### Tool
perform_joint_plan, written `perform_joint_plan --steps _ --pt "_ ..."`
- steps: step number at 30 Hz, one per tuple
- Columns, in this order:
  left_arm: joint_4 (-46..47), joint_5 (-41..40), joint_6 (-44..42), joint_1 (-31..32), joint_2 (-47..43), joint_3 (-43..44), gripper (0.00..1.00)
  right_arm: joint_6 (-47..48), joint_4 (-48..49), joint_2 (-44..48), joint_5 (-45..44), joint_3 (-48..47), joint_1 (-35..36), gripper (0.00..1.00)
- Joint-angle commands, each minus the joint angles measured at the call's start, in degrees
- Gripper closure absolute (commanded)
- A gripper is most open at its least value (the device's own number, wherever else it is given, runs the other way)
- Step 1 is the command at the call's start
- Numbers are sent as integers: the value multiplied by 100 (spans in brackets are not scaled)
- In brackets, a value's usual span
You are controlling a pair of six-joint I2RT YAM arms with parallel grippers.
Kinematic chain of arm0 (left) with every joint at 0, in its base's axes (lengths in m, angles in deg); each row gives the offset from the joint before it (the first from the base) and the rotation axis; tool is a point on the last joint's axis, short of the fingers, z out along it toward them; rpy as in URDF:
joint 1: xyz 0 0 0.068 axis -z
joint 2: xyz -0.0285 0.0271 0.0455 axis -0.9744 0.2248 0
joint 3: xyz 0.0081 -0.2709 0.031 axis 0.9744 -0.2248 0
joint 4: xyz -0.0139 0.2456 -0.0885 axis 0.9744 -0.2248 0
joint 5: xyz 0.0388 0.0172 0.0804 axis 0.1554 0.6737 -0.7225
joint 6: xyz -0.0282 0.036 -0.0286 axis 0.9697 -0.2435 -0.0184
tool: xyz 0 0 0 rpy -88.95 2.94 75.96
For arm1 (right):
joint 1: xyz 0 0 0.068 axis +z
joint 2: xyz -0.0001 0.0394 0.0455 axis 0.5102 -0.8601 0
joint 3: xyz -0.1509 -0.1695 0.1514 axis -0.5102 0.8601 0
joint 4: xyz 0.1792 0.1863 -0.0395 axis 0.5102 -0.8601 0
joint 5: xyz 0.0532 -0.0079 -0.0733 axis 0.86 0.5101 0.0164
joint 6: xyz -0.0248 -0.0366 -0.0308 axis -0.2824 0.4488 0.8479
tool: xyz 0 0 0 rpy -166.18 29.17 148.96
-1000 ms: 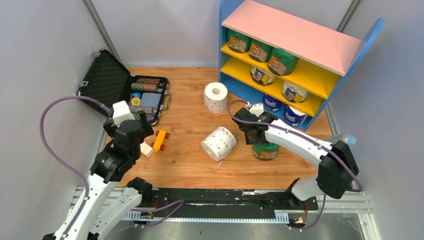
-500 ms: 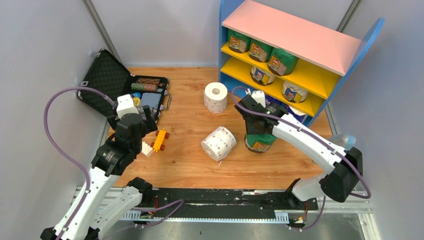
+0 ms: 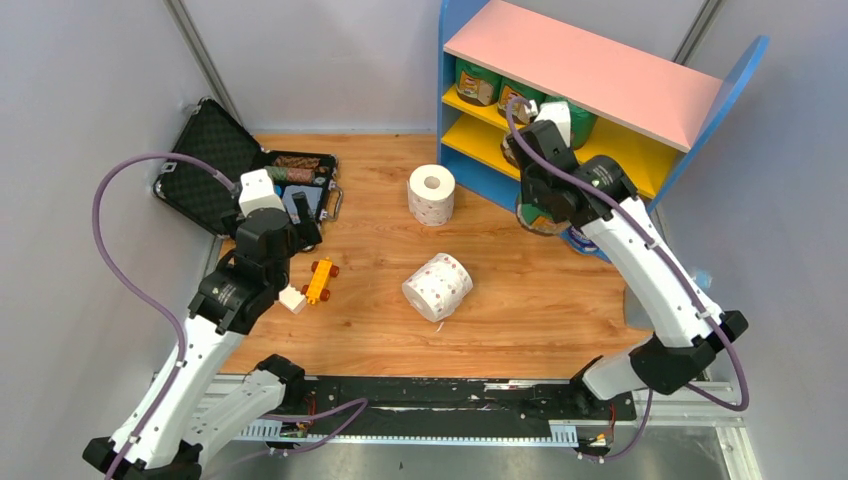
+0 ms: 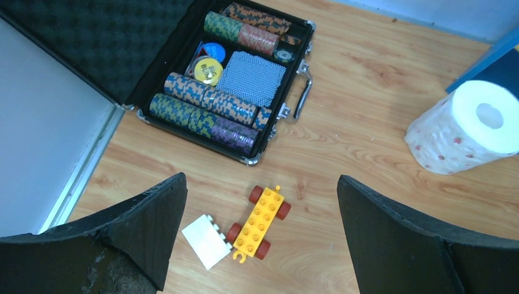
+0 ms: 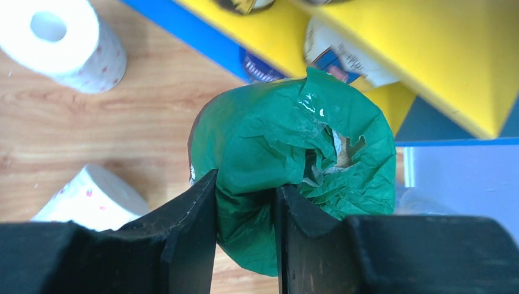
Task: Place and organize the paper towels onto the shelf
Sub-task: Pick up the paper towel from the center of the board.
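Observation:
My right gripper (image 5: 245, 184) is shut on the crumpled top of a green-wrapped paper towel roll (image 5: 294, 147) and holds it off the floor, just in front of the shelf (image 3: 590, 70) and level with its yellow boards (image 5: 440, 67). From above, that arm covers most of the roll. Several wrapped rolls (image 3: 478, 80) stand on the shelf boards. Two bare white dotted rolls remain on the wooden floor: one upright (image 3: 431, 194), one on its side (image 3: 437, 286). At the left, my left gripper (image 4: 261, 180) hangs open and empty above the toy car.
An open black case (image 3: 250, 175) filled with poker chips lies at the back left. A yellow toy car (image 4: 260, 223) and a white brick (image 4: 207, 240) sit below my left gripper. Grey walls close in both sides.
My right gripper closed on the green roll and carried it from the floor at mid-right up and back to the shelf front. The left arm drifted slightly toward the case.

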Motion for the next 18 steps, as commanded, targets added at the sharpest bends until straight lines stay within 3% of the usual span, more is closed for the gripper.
perform_joint_plan --steps 1,8,18 --pt "287 -149 -146 -35 17 -226 0 779 -175 -412 -651 -845 -399 69" --pt "353 -85 -180 -40 4 -419 0 1250 -107 -700 -752 -1578 -1025 70" --pt "390 44 -184 -76 -52 -484 0 1600 -21 -1042 -1016 -2382 -1190 71"
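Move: The right hand already holds the bagged green paper towel. The free place on the upper yellow shelf lies about 16 cm to its right, 8 cm ahead and some 5 cm up; the nearest shelved green towel is 6 cm right and 11 cm ahead. The upright roll stands 23 cm left and 12 cm ahead, the lying roll 22 cm left and 8 cm back, both well below. From the left hand, that free place is about 65 cm right and 10 cm ahead. Keeping its pinch on the green bag's gathered plastic, the right hand carries the towel right, up and forward, roughly 6, 6 and 5 cm, across the shelf front towards the free right part of the upper yellow shelf. It goes mostly right and forward first, then mainly climbs, while the wrist turns some 10 degrees clockwise and rolls left side down. The open, empty left hand sinks about 3 cm and stops. ##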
